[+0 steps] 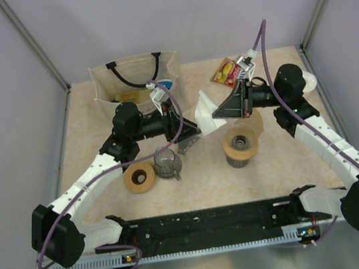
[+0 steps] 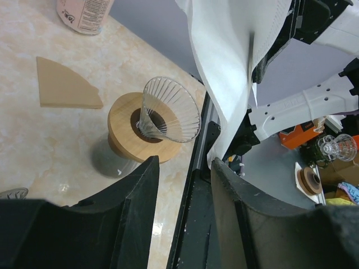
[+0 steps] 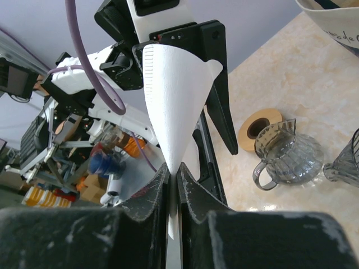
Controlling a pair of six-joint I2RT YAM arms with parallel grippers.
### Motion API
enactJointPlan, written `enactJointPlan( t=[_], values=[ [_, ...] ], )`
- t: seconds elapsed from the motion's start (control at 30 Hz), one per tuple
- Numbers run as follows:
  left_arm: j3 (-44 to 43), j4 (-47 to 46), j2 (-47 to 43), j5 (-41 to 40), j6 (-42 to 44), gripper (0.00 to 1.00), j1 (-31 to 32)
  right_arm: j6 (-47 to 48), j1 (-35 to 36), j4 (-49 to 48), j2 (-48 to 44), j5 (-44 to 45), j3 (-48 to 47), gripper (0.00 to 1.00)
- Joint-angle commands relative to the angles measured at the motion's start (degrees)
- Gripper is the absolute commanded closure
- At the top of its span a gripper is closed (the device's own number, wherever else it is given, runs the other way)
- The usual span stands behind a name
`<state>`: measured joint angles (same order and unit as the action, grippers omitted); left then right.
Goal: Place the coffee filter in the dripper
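My right gripper [image 1: 222, 112] [image 3: 173, 175] is shut on the tip of a white paper coffee filter [image 1: 207, 118] [image 3: 175, 95] and holds it in the air between the two arms. My left gripper [image 1: 190, 135] [image 2: 185, 168] is open, and the filter [image 2: 230, 67] hangs just past its right fingertip. The dripper [image 1: 240, 144] [image 2: 168, 111], a ribbed cone in a tan wooden ring, stands on the table below and to the right of the filter. It is out of the right wrist view [image 3: 348, 163].
A second tan ring [image 1: 139, 179] [image 3: 259, 128] and a grey glass pitcher [image 1: 167, 164] [image 3: 283, 154] sit front left. A tote bag [image 1: 134, 80] and snack packet [image 1: 225, 71] are at the back. A brown filter [image 2: 64, 84] and a pink bottle [image 2: 84, 14] lie beyond the dripper.
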<state>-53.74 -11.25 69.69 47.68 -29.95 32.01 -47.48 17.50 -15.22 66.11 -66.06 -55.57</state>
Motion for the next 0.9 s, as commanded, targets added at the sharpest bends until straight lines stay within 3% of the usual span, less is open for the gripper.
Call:
enactJointPlan(
  t=[0.0,0.23,0.53,0.7,0.83,0.87],
  values=[
    [-1.72,-7.29,1.06,2.50,-2.30,0.53,0.16,-0.50,0.87,-3.59,0.25,-0.65,0.29,0.91],
    [0.12,-9.23,-1.05,2.77,-2.30,0.52,0.07,5.29,0.87,4.23,0.60,1.90,-1.47,0.91],
    [-1.46,-9.68,0.44,2.51,-3.36,0.56,0.16,5.21,0.79,4.15,2.01,0.76,-1.38,0.91],
    [-2.08,-10.19,1.94,2.41,-4.40,0.67,0.07,4.33,1.57,2.48,2.27,0.15,-0.94,0.91],
    [-2.51,-10.99,2.64,1.80,-5.55,1.00,0.07,4.33,2.10,2.39,2.71,0.06,-0.85,0.89],
    [-2.43,-10.82,2.82,1.37,-5.55,1.00,0.07,4.33,2.02,2.48,2.80,0.14,-0.85,0.89]
  ],
)
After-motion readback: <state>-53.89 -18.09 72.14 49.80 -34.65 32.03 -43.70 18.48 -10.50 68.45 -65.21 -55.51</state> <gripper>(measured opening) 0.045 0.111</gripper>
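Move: The coffee filter is already in the right fingers, its middle about 4 cm to the left of that hand and level with it in height. From the half-open left gripper the filter's middle is roughly 4 cm to the right, 3 cm farther out and 4 cm higher. The dripper on its wooden stand is some 12 cm right of the left gripper, 1 cm nearer the base and 15 cm lower; the grey cone is 4 cm left, 5 cm ahead and 24 cm below. Keep the filter gripped and lower the right hand about 2 cm, bringing its free edge down to the left gripper. Meanwhile raise the left gripper some 1.5 cm, then ease it slightly back down and to the right while shutting its fingers from about half open, to pinch the lower corner of the filter's free edge between the tips. ##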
